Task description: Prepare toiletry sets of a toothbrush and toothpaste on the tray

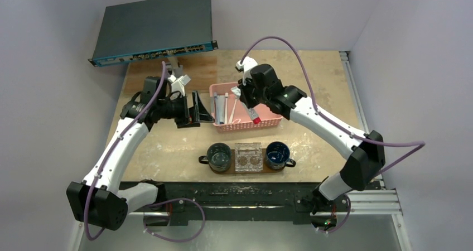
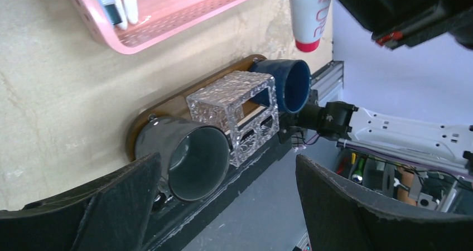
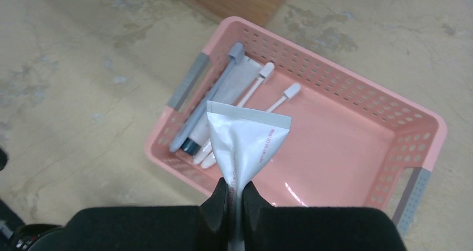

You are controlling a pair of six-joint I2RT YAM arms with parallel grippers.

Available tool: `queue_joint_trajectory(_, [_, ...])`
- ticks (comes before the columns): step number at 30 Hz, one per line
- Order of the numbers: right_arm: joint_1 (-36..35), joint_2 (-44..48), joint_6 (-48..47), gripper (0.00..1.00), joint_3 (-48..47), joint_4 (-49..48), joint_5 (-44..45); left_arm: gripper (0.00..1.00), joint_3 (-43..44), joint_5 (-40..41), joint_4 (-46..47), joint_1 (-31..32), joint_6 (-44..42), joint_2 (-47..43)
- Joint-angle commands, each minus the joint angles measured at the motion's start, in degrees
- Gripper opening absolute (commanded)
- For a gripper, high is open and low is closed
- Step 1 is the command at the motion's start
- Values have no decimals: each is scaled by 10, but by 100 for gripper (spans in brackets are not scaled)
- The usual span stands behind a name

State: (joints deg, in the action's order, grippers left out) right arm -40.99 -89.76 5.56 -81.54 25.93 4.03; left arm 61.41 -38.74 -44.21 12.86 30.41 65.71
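My right gripper [image 3: 235, 191] is shut on the flat crimped end of a silver-white toothpaste tube [image 3: 245, 142]. The tube hangs red cap down [image 1: 255, 116] above the pink basket [image 1: 268, 122]. Two white toothbrushes [image 3: 254, 86] and a second tube [image 3: 223, 95] lie in the basket's left part. The dark brown tray [image 1: 232, 172] lies near the table's front edge, seen also in the left wrist view [image 2: 167, 103]. My left gripper [image 1: 198, 109] stands open and holds nothing, just left of the basket.
On the tray stand a dark grey mug and a dark blue mug [image 1: 218, 156] [image 1: 277, 154] with a clear patterned holder [image 1: 249, 157] between them. A dark network switch [image 1: 153, 28] sits at the back left. The right arm reaches over the table's right half.
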Motion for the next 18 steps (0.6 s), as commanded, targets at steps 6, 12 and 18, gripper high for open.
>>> queue_joint_trajectory(6, [-52, 95, -105, 0, 31, -23, -140, 89, 64, -86, -21, -2, -5, -11])
queue_joint_trajectory(12, [-72, 88, -145, 0, 6, 16, -241, 89, 76, -111, -31, -2, -13, -14])
queue_joint_trajectory(18, [-88, 65, -164, 0, -25, 48, -306, 87, 73, -140, -21, -1, -17, -14])
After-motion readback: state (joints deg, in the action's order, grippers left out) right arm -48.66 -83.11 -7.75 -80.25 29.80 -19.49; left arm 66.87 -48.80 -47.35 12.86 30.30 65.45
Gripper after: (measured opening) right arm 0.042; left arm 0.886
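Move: The red-capped toothpaste is already pinched in the right gripper. The open left gripper that it goes towards is about 14 cm to the right hand's left and 10 cm back, at much the same height. From the left hand, the tube is some 9 cm ahead and 14 cm to the right. The pink basket's middle is roughly 6 cm ahead of the right hand, 3 cm right and 11 cm down; the dark mug is about 15 cm back, 8 cm left and 9 cm down. Keep the toothpaste pinched and swing the right gripper back about 11 cm and left some 6 cm, rising slightly, while turning it some 35 degrees counter-clockwise so the tube's flat end leads towards the left fingers. Raise the wide-open left gripper about 5 cm to meet it, easing it slightly back and rolling it a little, without closing. ##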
